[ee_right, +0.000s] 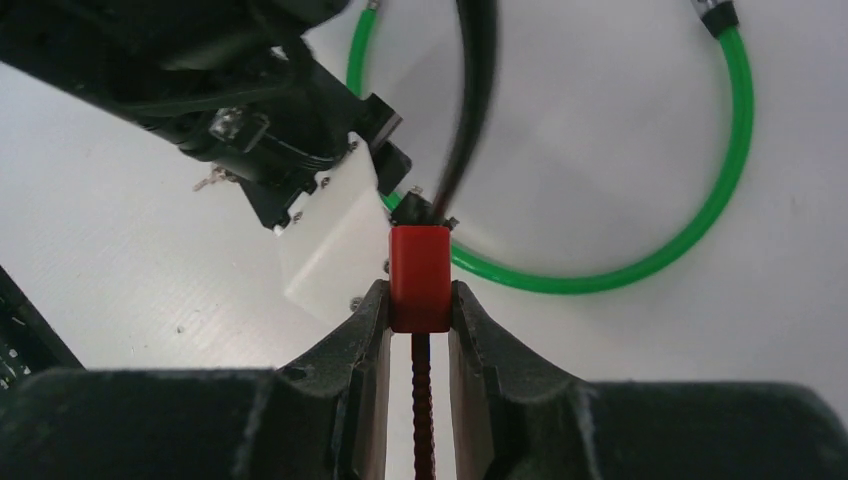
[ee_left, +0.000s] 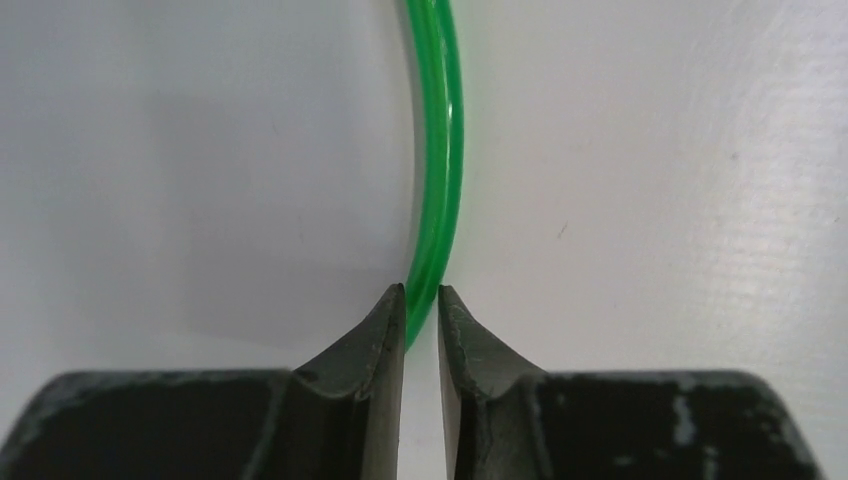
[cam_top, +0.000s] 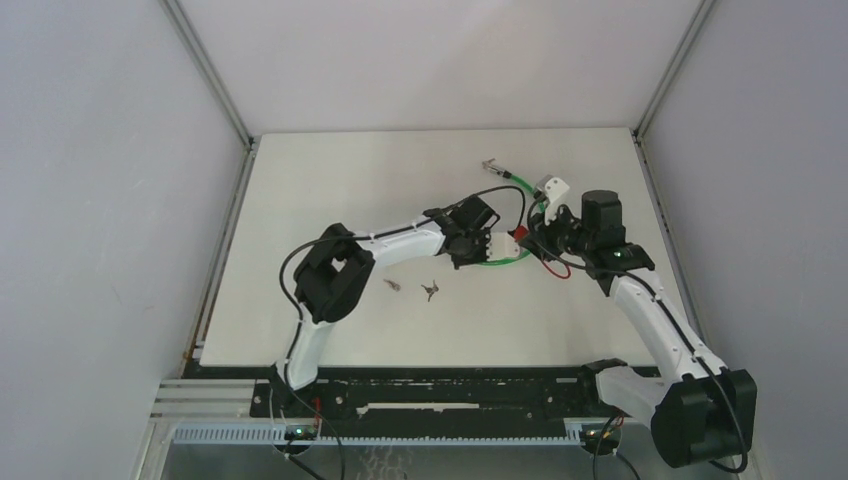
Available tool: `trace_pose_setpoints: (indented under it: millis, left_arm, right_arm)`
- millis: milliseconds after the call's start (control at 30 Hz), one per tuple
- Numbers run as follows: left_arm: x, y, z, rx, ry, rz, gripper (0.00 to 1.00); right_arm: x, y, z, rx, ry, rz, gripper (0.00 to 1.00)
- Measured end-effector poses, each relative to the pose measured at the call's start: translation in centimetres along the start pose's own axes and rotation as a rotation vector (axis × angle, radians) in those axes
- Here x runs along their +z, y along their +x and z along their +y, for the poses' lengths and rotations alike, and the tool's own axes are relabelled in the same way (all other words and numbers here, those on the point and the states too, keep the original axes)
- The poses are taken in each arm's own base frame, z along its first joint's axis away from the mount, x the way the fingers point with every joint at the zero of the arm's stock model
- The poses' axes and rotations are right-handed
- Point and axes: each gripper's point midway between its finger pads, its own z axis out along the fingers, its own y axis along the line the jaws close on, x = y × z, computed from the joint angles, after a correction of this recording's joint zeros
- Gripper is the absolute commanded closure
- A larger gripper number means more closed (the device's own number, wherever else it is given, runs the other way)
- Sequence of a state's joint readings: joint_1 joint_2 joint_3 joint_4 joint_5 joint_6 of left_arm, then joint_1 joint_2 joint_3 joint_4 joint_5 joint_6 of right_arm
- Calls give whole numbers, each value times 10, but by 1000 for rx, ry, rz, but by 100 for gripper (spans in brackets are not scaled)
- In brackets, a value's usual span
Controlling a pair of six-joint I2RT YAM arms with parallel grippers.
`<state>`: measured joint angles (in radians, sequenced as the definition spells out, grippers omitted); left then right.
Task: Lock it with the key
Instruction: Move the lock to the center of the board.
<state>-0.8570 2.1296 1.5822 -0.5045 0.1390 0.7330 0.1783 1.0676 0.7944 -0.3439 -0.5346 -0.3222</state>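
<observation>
The lock is a looping green cable with metal ends. My right gripper is shut on a red body, one finger on each side, and holds it just above the table. A dark red ribbed cord runs back between its fingers. My left gripper has its tips closed on the green cable, just left of the red body. Two small metal keys lie loose on the table near the left arm, in neither gripper.
The cable's free metal end rests farther back on the table. A thin red wire loop hangs by the right wrist. The left arm's wrist is very close to the right gripper's fingers. Grey walls enclose three sides.
</observation>
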Motion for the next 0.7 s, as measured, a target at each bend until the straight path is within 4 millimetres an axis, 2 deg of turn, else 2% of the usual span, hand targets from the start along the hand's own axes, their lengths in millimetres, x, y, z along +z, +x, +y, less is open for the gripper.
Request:
trace_pose_setpoints:
  millis: [167,367,500,600,667,700]
  left_arm:
    - [2,-19,-2,26,-2,-35,53]
    - [-8,-23,-5,46,-16,-70,43]
    - [-40,-19,-8,61,-50,-93,32]
    - [-71,-17,-5,59,-100,-126,29]
    - [-95,-9,0,44,-144,-144,28]
    - [-107,-3,4,31,-169,-150,28]
  right_arm:
    - [-14,4,-25,77,91,-6,100]
    - [-24,5,-48,110,197,-11,100]
    - [-24,3,-50,117,207,-20,100]
    - [-22,0,-47,114,201,-28,100]
    - [-18,-4,-40,96,181,-35,100]
    - [-10,-9,-31,71,150,-42,100]
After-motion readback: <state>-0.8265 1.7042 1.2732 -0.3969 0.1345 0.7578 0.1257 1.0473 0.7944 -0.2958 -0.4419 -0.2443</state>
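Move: The low arc of the green cable runs between my left fingertips, about 1 cm below the hand point. From that hand, the key pair lies some 10 cm left and 5 cm back, the single key roughly 18 cm left and 4 cm back. The cable's metal connector is about 21 cm ahead and 1 cm right. From my raised right hand, still holding the red lock, that gripped stretch of cable is roughly 11 cm left, 4 cm ahead and 15 cm down. I open my left fingers to let go of the green cable while easing about 2 cm farther right, then lift away roughly 9 cm, swinging back left over the board with the fingers still spreading. My right hand keeps its grip on the red lock, swings about 5 cm right and slightly forward while turning clockwise, then starts back left. ##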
